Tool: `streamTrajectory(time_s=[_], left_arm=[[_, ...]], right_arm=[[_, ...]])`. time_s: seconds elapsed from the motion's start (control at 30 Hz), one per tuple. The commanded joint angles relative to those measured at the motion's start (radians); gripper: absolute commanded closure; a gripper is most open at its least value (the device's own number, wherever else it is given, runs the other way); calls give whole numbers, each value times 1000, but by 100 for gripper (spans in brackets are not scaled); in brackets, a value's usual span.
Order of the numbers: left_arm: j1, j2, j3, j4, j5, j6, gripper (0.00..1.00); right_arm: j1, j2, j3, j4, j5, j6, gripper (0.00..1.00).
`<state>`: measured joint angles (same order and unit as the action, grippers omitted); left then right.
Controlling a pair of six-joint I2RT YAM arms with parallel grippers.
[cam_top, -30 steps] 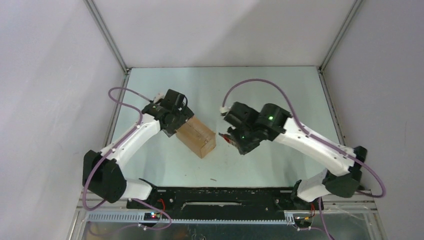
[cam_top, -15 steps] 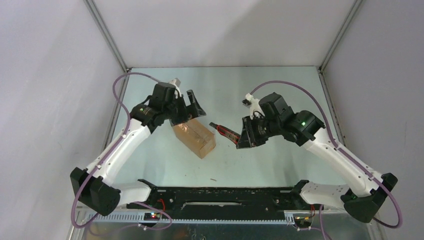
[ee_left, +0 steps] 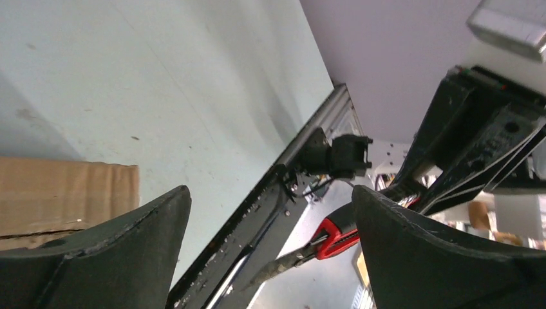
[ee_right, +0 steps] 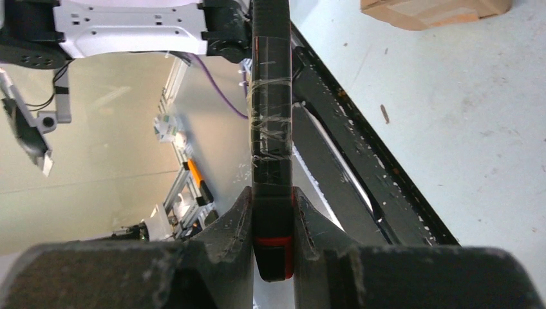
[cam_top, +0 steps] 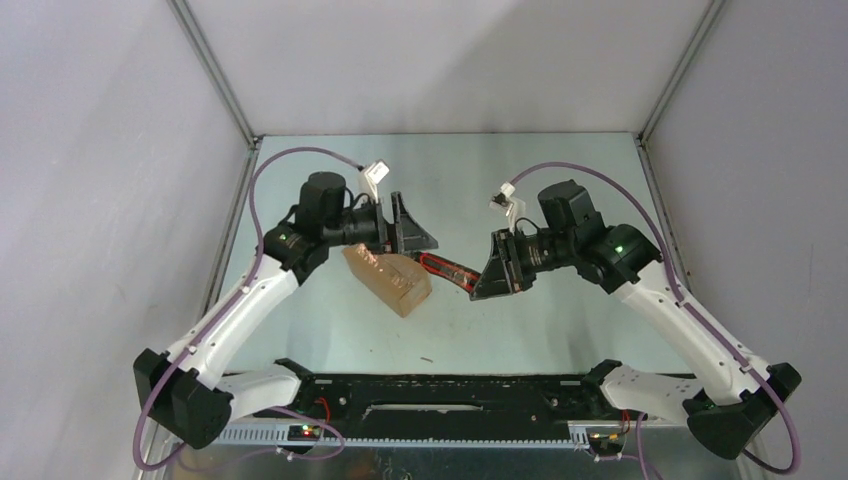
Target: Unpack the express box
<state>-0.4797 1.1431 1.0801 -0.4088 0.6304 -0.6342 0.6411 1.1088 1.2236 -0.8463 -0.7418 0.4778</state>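
Note:
The express box, a small brown carton, lies on the table at centre left. It shows at the lower left of the left wrist view and at the top right of the right wrist view. My left gripper is open and empty, raised above the box's far end and pointing right; its jaws stand wide apart. My right gripper is shut on the red-and-black utility knife, gripping its handle. The knife tip points left, held high above the table, and shows between the left jaws.
The black base rail runs along the near table edge. Metal frame posts and grey walls close in the left, right and back. A small dark speck lies on the table in front of the box.
My left gripper has lifted off the box's far end, stayed open and swung right. My right arm has drawn back to the right and raised the knife, its tip now towards my left gripper.

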Motion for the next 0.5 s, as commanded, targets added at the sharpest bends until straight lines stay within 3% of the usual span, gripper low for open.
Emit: streamTrajectory(time_s=[0.0,0.23,0.47], left_arm=[[-13,-48,-69,109,149,5,2],[-14,-141,-154,317,286,-124,5],[-23,-210,-209,459,337,-218,7]], right_arm=[[-27,-37,7,57,-136,-24,100],[-68,-63,-5,33,-221,-47,100],[-76,-63,-12,50,-283,-44,100]])
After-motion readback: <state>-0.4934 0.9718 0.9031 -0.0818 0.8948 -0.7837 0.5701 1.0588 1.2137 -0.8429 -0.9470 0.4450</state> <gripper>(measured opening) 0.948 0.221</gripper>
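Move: The red-and-black knife, already held near its rear end by the right hand, has its middle about 6 cm back and 4 cm to the right of the left hand, at roughly the same height. From the right hand, that middle lies some 4 cm ahead and 6 cm to the left. The express box stands about level fore and aft with the left hand, 8 cm to its left and some 22 cm below. Drawing back about 6 cm and then also rising some 4 cm, the left hand brings its wide-open fingers to the knife's blade end, while its wrist turns some 20 degrees, clockwise and with the fingertips tilting up towards level. The right hand keeps its pinch on the handle and eases up and back about 3 cm, its fingertips also tilting slightly up. ##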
